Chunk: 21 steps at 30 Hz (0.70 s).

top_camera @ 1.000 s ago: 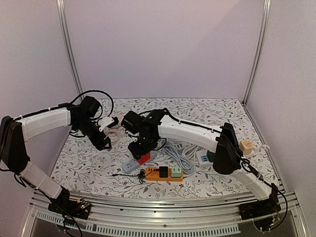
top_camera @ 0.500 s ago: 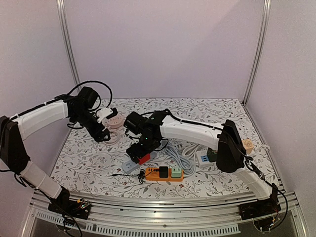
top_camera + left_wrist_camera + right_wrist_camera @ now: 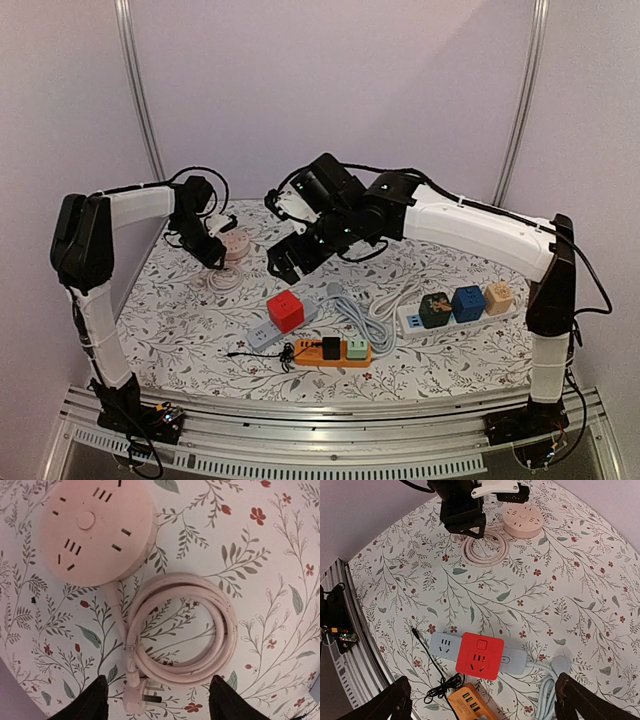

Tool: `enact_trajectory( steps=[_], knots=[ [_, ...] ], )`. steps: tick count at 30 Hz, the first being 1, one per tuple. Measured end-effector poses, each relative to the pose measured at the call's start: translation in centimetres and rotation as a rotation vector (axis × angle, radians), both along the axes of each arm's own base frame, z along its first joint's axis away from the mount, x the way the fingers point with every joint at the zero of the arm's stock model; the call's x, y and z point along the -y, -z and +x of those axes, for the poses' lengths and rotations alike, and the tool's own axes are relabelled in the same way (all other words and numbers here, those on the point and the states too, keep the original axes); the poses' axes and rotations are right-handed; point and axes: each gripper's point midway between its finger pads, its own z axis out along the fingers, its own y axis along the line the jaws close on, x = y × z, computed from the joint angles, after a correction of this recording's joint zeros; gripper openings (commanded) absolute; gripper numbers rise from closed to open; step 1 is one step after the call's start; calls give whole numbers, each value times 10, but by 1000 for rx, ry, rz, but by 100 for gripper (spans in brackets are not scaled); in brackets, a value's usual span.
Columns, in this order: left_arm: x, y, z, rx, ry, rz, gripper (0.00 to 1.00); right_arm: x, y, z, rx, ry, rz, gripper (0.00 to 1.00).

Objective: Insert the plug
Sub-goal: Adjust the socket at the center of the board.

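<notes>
A pink plug (image 3: 137, 697) lies flat on the table at the end of its coiled pink cord (image 3: 220, 630), prongs pointing right. My left gripper (image 3: 160, 706) hangs open just above it, its dark fingers on either side of the plug and not touching it. The round pink socket hub (image 3: 95, 530) sits beside the coil. From the top, the left gripper (image 3: 213, 256) is next to the hub (image 3: 235, 245). My right gripper (image 3: 490, 705) is open and empty, raised high above a red cube adapter (image 3: 480, 655) that stands on a grey power strip (image 3: 442, 644).
An orange strip (image 3: 335, 351) with a black and a green plug lies near the front, with a thin black cable (image 3: 432, 680) beside it. A white strip (image 3: 412, 322) carrying three coloured cubes sits at the right. A grey cord bundle (image 3: 365, 308) lies between.
The right gripper opened, let go of the red cube on the grey strip and rose up and back. The left gripper moved back over the pink coil and narrowed a little.
</notes>
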Motion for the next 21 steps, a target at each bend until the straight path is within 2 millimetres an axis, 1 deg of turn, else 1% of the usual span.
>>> enact_trajectory(
  steps=[2, 4, 7, 9, 11, 14, 19, 21],
  knots=[
    [-13, 14, 12, -19, -41, 4, 57, 17, -7, 5, 24, 28, 5, 99],
    [-23, 22, 14, -38, -68, 2, 56, 30, -6, 11, 35, 58, -2, 99],
    [-31, 25, 12, -56, -84, -16, 54, 47, 6, 19, 37, 96, -37, 99],
    [-30, 25, 9, -60, -76, -32, 49, 55, 17, 23, 33, 114, -65, 99],
    [-28, 29, -2, -83, -63, -41, 45, 59, 24, 24, 28, 122, -85, 99],
    [-30, 36, -12, -111, -55, -35, 42, 59, 25, 25, 29, 123, -86, 99],
    [-41, 38, -14, -120, -80, -38, 36, 57, 25, 25, 32, 123, -81, 99],
    [-44, 39, -14, -123, -88, -42, 31, 58, 25, 26, 33, 123, -81, 99]
  ],
)
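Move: The pink plug on the table lies about 4 cm to the left hand's left, 1 cm back and 5 cm below. Its coiled cord centres some 3 cm to that hand's right, level with it fore and aft; the pink round socket is 11 cm ahead and 4 cm right. The right hand, empty, hangs about 19 cm above the red cube, which is 1 cm ahead and 2 cm left; from that hand the plug is roughly 13 cm ahead, 25 cm left and 21 cm down. The left fingers end up straddling the pink plug and its prongs, closing from about two-thirds to one-third open; a firm touch can't be made out. That hand gets there by going left and down about 4 cm each, edging forward and then back a little. The right hand, fingers wide open, swings about 6 cm right, slightly forward, rising a touch before sinking, then holds still. ##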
